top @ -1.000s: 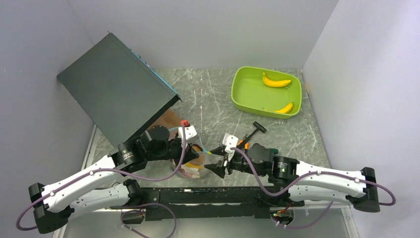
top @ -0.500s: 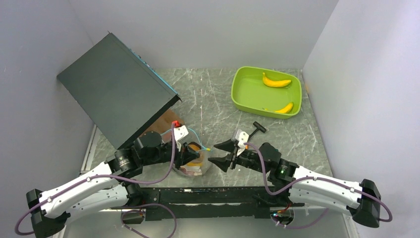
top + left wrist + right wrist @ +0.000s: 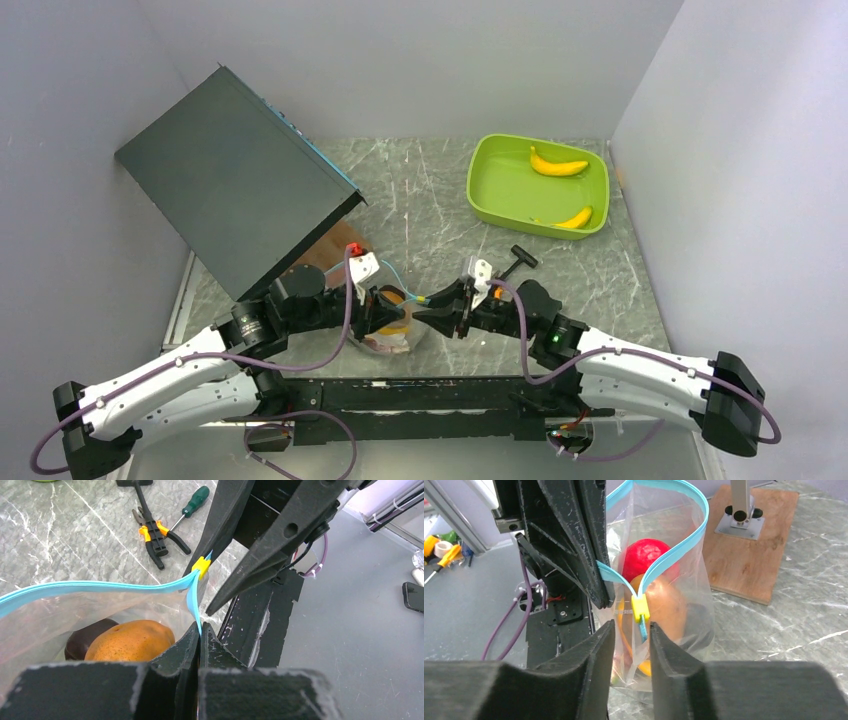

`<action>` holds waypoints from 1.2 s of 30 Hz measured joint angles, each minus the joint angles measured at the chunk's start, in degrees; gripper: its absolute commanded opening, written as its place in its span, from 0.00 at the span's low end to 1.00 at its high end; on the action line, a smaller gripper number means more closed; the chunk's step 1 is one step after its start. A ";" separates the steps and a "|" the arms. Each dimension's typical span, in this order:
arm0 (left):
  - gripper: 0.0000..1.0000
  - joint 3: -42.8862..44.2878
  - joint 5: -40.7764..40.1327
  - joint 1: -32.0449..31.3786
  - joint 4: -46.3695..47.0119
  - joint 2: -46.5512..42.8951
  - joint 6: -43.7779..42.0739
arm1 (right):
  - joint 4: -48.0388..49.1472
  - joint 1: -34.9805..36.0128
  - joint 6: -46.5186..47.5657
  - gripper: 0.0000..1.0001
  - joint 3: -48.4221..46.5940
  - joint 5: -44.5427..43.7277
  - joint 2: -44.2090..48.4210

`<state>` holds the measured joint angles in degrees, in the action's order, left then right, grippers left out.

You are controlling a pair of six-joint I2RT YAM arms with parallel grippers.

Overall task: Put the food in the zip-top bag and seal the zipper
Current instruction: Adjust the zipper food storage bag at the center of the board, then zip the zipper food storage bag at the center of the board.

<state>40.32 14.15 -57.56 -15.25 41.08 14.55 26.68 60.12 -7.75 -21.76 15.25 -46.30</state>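
Observation:
The clear zip-top bag [image 3: 392, 330] stands between both arms, holding a red piece [image 3: 646, 555], a brown pear [image 3: 130, 640] and a dark plum [image 3: 82, 640]. Its blue zipper [image 3: 100, 586] gapes in a loop [image 3: 674, 550] and ends at a yellow slider [image 3: 640, 607]. My left gripper [image 3: 200, 630] is shut on the zipper strip just below the slider. My right gripper [image 3: 631, 630] is open, its jaws either side of the zipper's end under the slider, with gaps showing. Two yellow bananas [image 3: 558, 165] [image 3: 575, 217] lie in the far tray.
The lime-green tray [image 3: 482, 190] sits at the back right. A tilted black box [image 3: 235, 180] fills the back left above a wooden board [image 3: 754, 550]. Pliers [image 3: 155, 535], a green-handled screwdriver [image 3: 192, 505] and a black-handled tool [image 3: 517, 260] lie right of the bag.
My right gripper has moved left up to the bag's slider end and its jaws have narrowed around the strip. The left gripper keeps its hold on the zipper.

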 measured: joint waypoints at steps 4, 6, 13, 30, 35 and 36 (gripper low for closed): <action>0.05 -0.33 0.07 0.00 0.02 -0.02 0.00 | 1.09 -1.77 -0.90 0.18 0.00 2.10 -0.74; 0.05 -0.59 0.13 0.00 0.00 -0.13 0.00 | 1.66 -2.51 -1.42 0.09 0.00 3.39 -0.90; 0.05 -0.76 0.15 0.00 -0.15 -0.55 0.00 | 2.58 -3.69 -1.95 0.00 -0.02 7.43 -2.16; 0.67 17.75 0.28 0.00 -10.88 5.97 -7.02 | -5.22 -4.59 -1.79 0.00 -3.85 9.77 -1.25; 0.72 20.46 6.51 0.00 -10.86 9.25 -16.65 | -8.28 -4.59 -1.01 0.00 -4.70 9.46 -0.31; 0.72 20.46 8.04 0.00 -11.15 10.19 -18.88 | -8.85 -4.59 -0.76 0.00 -4.94 9.57 -0.31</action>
<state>60.77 22.20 -57.56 -26.39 51.27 -4.34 17.82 55.53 -8.51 -26.70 24.82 -46.61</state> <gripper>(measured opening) 0.719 0.009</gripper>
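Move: The zip's end with the yellow slider stands practically at the right hand's parted fingers, about 1 cm farther left, 1 cm ahead and level. From the left hand, shut on the near zip strip, the slider is roughly 3 cm right and 2 cm ahead, level. Inside the bag the orange-brown fruit sits about 2 cm ahead of the left hand, 2 cm left and 8 cm below; the red fruit about 9 cm left, neither ahead nor back, and 8 cm below. The right fingers close fully and pinch the tail of the zip just beside the yellow slider, then hold almost still there. Only after that does the left hand open wide and let go of the near strip, rising about 8 cm clear of the bag mouth; at the top it eases some 1.5 cm right and turns about 20 degrees, partly clockwise. ##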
